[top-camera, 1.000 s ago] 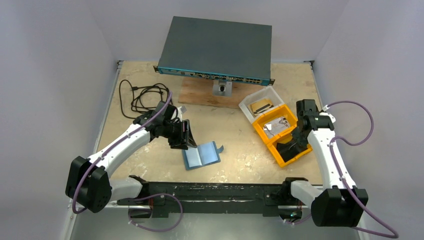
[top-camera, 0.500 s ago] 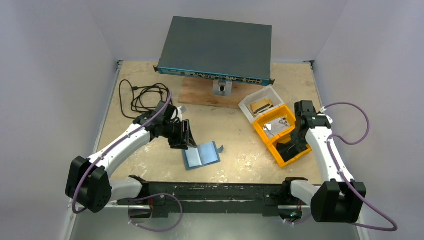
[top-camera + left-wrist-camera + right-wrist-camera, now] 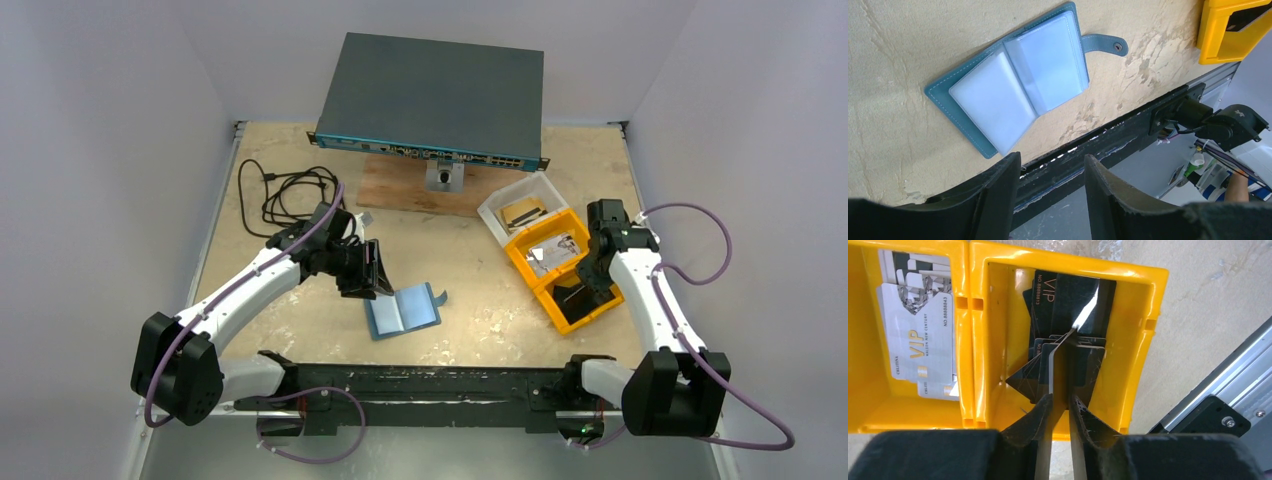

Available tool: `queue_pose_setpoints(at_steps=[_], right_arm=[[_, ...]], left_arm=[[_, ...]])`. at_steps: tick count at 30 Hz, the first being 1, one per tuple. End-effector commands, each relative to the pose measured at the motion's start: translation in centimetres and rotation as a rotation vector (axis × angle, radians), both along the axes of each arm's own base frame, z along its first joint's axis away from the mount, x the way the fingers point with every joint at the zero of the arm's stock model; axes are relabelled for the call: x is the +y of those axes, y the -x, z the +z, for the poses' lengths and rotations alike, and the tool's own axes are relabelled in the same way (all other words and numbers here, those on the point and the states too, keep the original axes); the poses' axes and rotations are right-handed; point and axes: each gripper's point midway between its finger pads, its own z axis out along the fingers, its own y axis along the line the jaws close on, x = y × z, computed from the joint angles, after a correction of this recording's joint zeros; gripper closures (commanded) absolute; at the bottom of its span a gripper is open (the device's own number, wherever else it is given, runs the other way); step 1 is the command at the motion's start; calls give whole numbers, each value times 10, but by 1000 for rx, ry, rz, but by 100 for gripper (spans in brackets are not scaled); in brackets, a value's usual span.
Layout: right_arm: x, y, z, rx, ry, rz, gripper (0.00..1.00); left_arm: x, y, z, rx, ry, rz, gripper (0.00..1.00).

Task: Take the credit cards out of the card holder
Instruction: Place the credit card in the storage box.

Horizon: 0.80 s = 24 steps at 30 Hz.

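The teal card holder (image 3: 403,311) lies open and flat on the table, also in the left wrist view (image 3: 1013,80); its clear pockets look empty. My left gripper (image 3: 375,270) (image 3: 1050,162) hovers just left of it, open and empty. My right gripper (image 3: 585,280) (image 3: 1061,399) is over the near compartment of the yellow bin (image 3: 964,340), jaws a narrow gap apart. A dark card (image 3: 1051,370) stands edge-on between them, against the left finger. Black VIP cards (image 3: 1068,295) lie below it. Silvery VIP credit cards (image 3: 918,340) lie in the far compartment (image 3: 553,250).
A clear tub (image 3: 520,208) with brownish cards stands behind the yellow bin. A dark network switch (image 3: 432,95) sits on a wooden board (image 3: 400,190) at the back. A black cable (image 3: 285,190) lies at back left. A black rail (image 3: 430,385) runs along the near edge.
My right gripper has shifted slightly left and back over the yellow bin. The left arm and the card holder have not moved.
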Motion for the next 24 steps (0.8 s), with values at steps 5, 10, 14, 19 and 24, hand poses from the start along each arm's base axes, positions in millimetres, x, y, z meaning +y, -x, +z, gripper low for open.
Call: queue_pose_setpoints(at_steps=[5,10,14,19,24], right_arm=[[3,-18,24,-71,-10,65,63],[14,-34,46,-166,-51,152,54],[37,-41,58,-255,-137,251,44],[86,-49,78,-353,-181,396,30],[154,-49,74,-370,-243,552,28]], left_arm=[[-3,-7,8,-50,21,-10,50],[-1,-8,8,-53,10,-1,50],[3,-6,6,-52,-3,15,50],[11,-5,0,-47,-39,47,49],[25,-2,-7,-44,-86,104,49]])
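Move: The right hand has a black card between its just-parting fingertips, with the storage box's near compartment almost straight below, about 1 cm ahead, 1 cm right and 6 cm down. The middle compartment is some 11 cm ahead and 6 cm left, the card holder roughly 42 cm left and 4 cm back. From the left hand, the near compartment lies about 47 cm right and 1 cm back. Right fingers release the card, rise about 6 cm, then sweep some 11 cm left towards the card holder. ##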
